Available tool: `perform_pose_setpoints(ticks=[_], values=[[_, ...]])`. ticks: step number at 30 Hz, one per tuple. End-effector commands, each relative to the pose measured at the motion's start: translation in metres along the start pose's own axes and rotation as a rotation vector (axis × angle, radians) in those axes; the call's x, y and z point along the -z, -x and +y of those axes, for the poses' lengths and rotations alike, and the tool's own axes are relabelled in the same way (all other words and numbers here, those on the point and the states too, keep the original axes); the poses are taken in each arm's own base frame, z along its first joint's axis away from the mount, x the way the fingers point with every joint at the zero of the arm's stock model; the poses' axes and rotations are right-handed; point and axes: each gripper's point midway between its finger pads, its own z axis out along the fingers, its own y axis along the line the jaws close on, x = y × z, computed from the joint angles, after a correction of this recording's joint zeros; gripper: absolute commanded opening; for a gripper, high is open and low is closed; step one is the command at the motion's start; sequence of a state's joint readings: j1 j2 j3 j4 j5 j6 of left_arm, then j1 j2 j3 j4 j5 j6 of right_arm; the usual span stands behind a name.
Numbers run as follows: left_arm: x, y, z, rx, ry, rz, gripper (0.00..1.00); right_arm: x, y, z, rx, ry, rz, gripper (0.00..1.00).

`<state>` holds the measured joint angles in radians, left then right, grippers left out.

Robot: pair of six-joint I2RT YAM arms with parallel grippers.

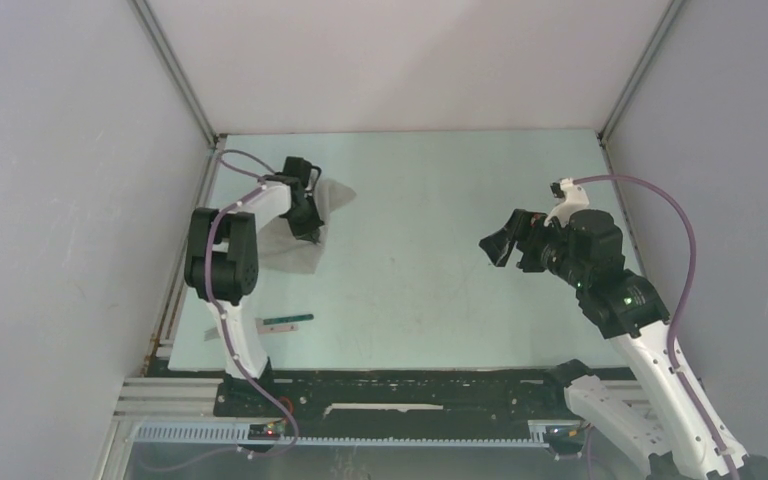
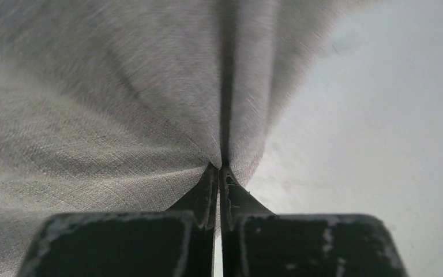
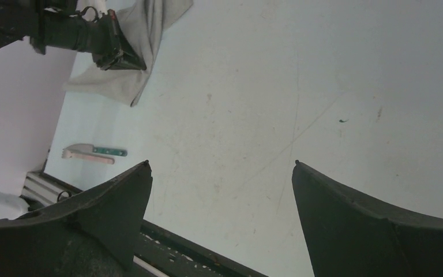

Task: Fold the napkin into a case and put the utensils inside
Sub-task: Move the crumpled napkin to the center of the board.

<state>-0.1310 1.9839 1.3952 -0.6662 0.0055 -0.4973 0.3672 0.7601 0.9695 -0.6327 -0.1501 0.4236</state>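
Observation:
The light grey napkin lies rumpled at the table's far left, with a lower flap toward the near side. My left gripper is down on it. In the left wrist view its jaws are pressed together on a pinched ridge of the napkin, tips at the left gripper. No case is in view. The utensils lie side by side near the left front edge: a green-handled piece and a pale slim piece. My right gripper hovers open over bare table at the right, its jaws wide apart and empty.
White enclosure walls close in the table on the left, back and right. A black rail runs along the near edge between the arm bases. The left arm's black elbow stands to the left of the napkin.

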Motion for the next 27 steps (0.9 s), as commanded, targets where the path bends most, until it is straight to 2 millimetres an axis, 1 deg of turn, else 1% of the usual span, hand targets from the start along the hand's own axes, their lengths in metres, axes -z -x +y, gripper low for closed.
perform_pose_setpoints(ticks=[1,3,6,8,10,11,12,14,15,16,17,19,20,21,23,24,25,27], values=[[0.03,-0.052,-0.074,-0.146,-0.18,0.013,0.0,0.001,0.002,-0.025,0.056,-0.128,-0.017,1.0],[0.041,-0.082,-0.101,-0.213,-0.245,0.006,0.0,0.002,-0.002,-0.031,0.07,-0.154,-0.001,1.0],[0.059,-0.13,-0.139,-0.306,-0.331,0.008,0.0,0.001,-0.003,-0.032,0.065,-0.162,0.006,1.0],[0.074,-0.169,-0.17,-0.393,-0.399,0.013,0.0,-0.002,0.0,-0.039,0.036,-0.206,-0.011,1.0],[0.089,-0.201,-0.203,-0.478,-0.461,0.025,0.0,-0.006,0.002,-0.041,0.012,-0.222,-0.017,1.0],[0.097,-0.212,-0.217,-0.512,-0.492,0.03,0.0,-0.009,0.003,-0.043,-0.004,-0.237,-0.023,1.0],[0.104,-0.221,-0.225,-0.537,-0.51,0.027,0.0,-0.01,0.004,-0.047,-0.023,-0.255,-0.027,1.0],[0.118,-0.227,-0.233,-0.574,-0.543,0.005,0.0,-0.013,0.006,-0.055,-0.08,-0.286,-0.029,1.0],[0.125,-0.227,-0.232,-0.581,-0.554,-0.009,0.05,-0.015,0.006,-0.06,-0.118,-0.294,-0.025,1.0],[0.13,-0.224,-0.226,-0.584,-0.555,-0.027,0.14,-0.017,0.006,-0.062,-0.157,-0.285,-0.016,1.0],[0.135,-0.222,-0.219,-0.592,-0.552,-0.049,0.25,-0.02,0.006,-0.065,-0.194,-0.269,-0.006,1.0],[0.145,-0.216,-0.201,-0.601,-0.534,-0.098,0.51,-0.028,0.005,-0.066,-0.243,-0.233,0.009,1.0],[0.15,-0.212,-0.19,-0.596,-0.522,-0.122,0.63,-0.037,0.003,-0.067,-0.242,-0.226,0.027,1.0],[0.153,-0.209,-0.178,-0.589,-0.519,-0.134,0.73,-0.044,0.0,-0.067,-0.236,-0.222,0.048,1.0],[0.159,-0.199,-0.153,-0.551,-0.501,-0.148,0.86,-0.061,-0.008,-0.062,-0.218,-0.197,0.098,1.0],[0.161,-0.193,-0.138,-0.519,-0.486,-0.155,0.88,-0.07,-0.012,-0.061,-0.212,-0.194,0.121,1.0],[0.162,-0.184,-0.124,-0.476,-0.47,-0.164,0.91,-0.08,-0.016,-0.055,-0.187,-0.18,0.149,0.99],[0.163,-0.168,-0.094,-0.385,-0.442,-0.179,0.92,-0.103,-0.025,-0.048,-0.131,-0.19,0.209,0.97]])
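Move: My left hand is shut on the napkin's right edge at board level, most of the cloth spreading to my left, its middle about 8 cm left and 2 cm farther out. The board's centre lies some 20 cm to the right and 3 cm back. The knife rests about 20 cm back and 10 cm left, the pink-handled utensil beside it, 21 back and 12 left. From my right hand the napkin is roughly 17 cm ahead, 43 left and 25 below. Keeping my pinch on the napkin's edge, I drag the cloth low and fast to the right and back with my left hand, nearly 30 cm right and 18 back, turning about 40 degrees clockwise. There I open the fingers, let go, and climb away while swinging back left over the cloth. My open right hand sinks and reaches forward towards the napkin, tipping down. ##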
